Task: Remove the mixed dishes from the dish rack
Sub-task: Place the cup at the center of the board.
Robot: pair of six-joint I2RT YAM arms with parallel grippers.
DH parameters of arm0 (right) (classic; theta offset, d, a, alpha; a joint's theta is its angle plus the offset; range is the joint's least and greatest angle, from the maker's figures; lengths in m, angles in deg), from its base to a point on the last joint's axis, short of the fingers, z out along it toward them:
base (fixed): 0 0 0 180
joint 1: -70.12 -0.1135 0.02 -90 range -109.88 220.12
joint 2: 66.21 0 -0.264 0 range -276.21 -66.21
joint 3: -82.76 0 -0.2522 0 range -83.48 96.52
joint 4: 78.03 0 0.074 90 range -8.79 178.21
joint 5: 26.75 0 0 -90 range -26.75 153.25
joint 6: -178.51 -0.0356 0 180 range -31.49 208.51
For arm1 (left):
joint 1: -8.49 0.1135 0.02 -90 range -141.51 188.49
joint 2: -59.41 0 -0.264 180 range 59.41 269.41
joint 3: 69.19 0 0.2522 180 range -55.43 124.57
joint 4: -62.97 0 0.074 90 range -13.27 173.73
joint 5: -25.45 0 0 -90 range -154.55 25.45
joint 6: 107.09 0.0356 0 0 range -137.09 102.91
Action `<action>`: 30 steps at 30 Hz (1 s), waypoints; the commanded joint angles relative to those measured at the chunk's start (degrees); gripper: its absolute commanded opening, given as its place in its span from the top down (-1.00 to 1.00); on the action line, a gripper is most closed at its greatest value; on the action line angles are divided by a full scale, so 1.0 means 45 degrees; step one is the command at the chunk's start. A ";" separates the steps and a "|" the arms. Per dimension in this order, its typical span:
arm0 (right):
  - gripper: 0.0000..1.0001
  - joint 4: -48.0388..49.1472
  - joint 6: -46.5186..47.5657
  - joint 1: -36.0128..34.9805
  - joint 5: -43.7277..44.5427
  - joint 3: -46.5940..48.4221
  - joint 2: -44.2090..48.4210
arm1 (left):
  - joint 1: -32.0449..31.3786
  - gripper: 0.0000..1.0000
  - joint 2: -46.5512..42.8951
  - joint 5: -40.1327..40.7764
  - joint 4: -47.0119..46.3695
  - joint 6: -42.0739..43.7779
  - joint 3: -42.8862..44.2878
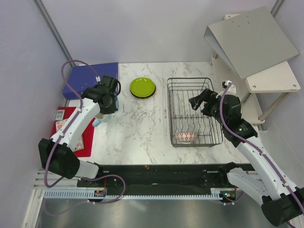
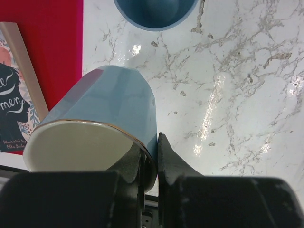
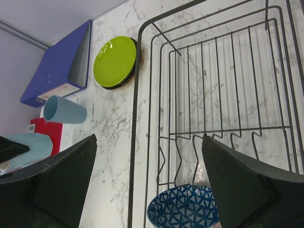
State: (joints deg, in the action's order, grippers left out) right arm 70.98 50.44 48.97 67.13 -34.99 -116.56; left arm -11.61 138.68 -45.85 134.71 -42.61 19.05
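Observation:
My left gripper (image 2: 151,142) is shut on the rim of a light blue cup (image 2: 104,114), one finger inside and one outside. The cup hangs tilted over the table's left side, beside the red book. A second light blue cup (image 2: 154,12) stands just beyond it. In the top view the left gripper (image 1: 108,104) is near the blue binder. My right gripper (image 3: 148,140) is open above the black wire dish rack (image 3: 135,118), holding nothing. A blue patterned bowl (image 3: 185,211) sits at the rack's near end. The top view shows a red-and-white bowl (image 1: 186,137) there. A lime green plate (image 1: 142,87) lies on a black plate left of the rack (image 1: 170,114).
A blue ring binder (image 1: 90,76) lies at the back left. A red book (image 1: 71,128) lies at the left edge. A white shelf (image 1: 275,78) carrying a grey binder (image 1: 249,40) stands at the back right, close to the rack.

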 commanded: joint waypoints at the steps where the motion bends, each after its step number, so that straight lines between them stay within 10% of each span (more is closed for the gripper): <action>1: -0.96 0.0041 0.0216 -0.0008 -0.0080 -0.0209 0.0154 | 0.0695 0.97 0.0332 -0.0422 -0.0383 0.0104 0.0285; 30: -0.96 0.0607 0.0333 -0.0008 -0.0706 -0.0815 -0.0472 | 0.2630 0.87 0.3441 -0.3022 -0.2063 0.0045 -0.0164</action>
State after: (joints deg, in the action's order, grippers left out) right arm 71.59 50.88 48.97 64.45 -38.68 -118.57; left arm -0.55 153.98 -59.05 127.24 -42.94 17.47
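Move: My left hand already pinches the cup by its rim. The free spot for it on the marble board lies about 5 cm to my left, 1 cm ahead and 16 cm below. The standing blue cup is straight ahead some 8 cm, its middle 10 cm lower; the green plate is about 16 cm ahead and 15 cm right, the red folder's middle 24 cm left and 7 cm back. From my right hand that spot is roughly 45 cm left, 1 cm ahead and 24 cm down. I lower my left hand about 8 cm, easing forward some 3 cm towards the standing cup and slightly left, and tip the fingers roughly 10 degrees further down to level the held cup. Then I stop just short of the standing cup, keeping my pinch on the rim. My right hand, wide open, sinks about 4 cm over the rack. ##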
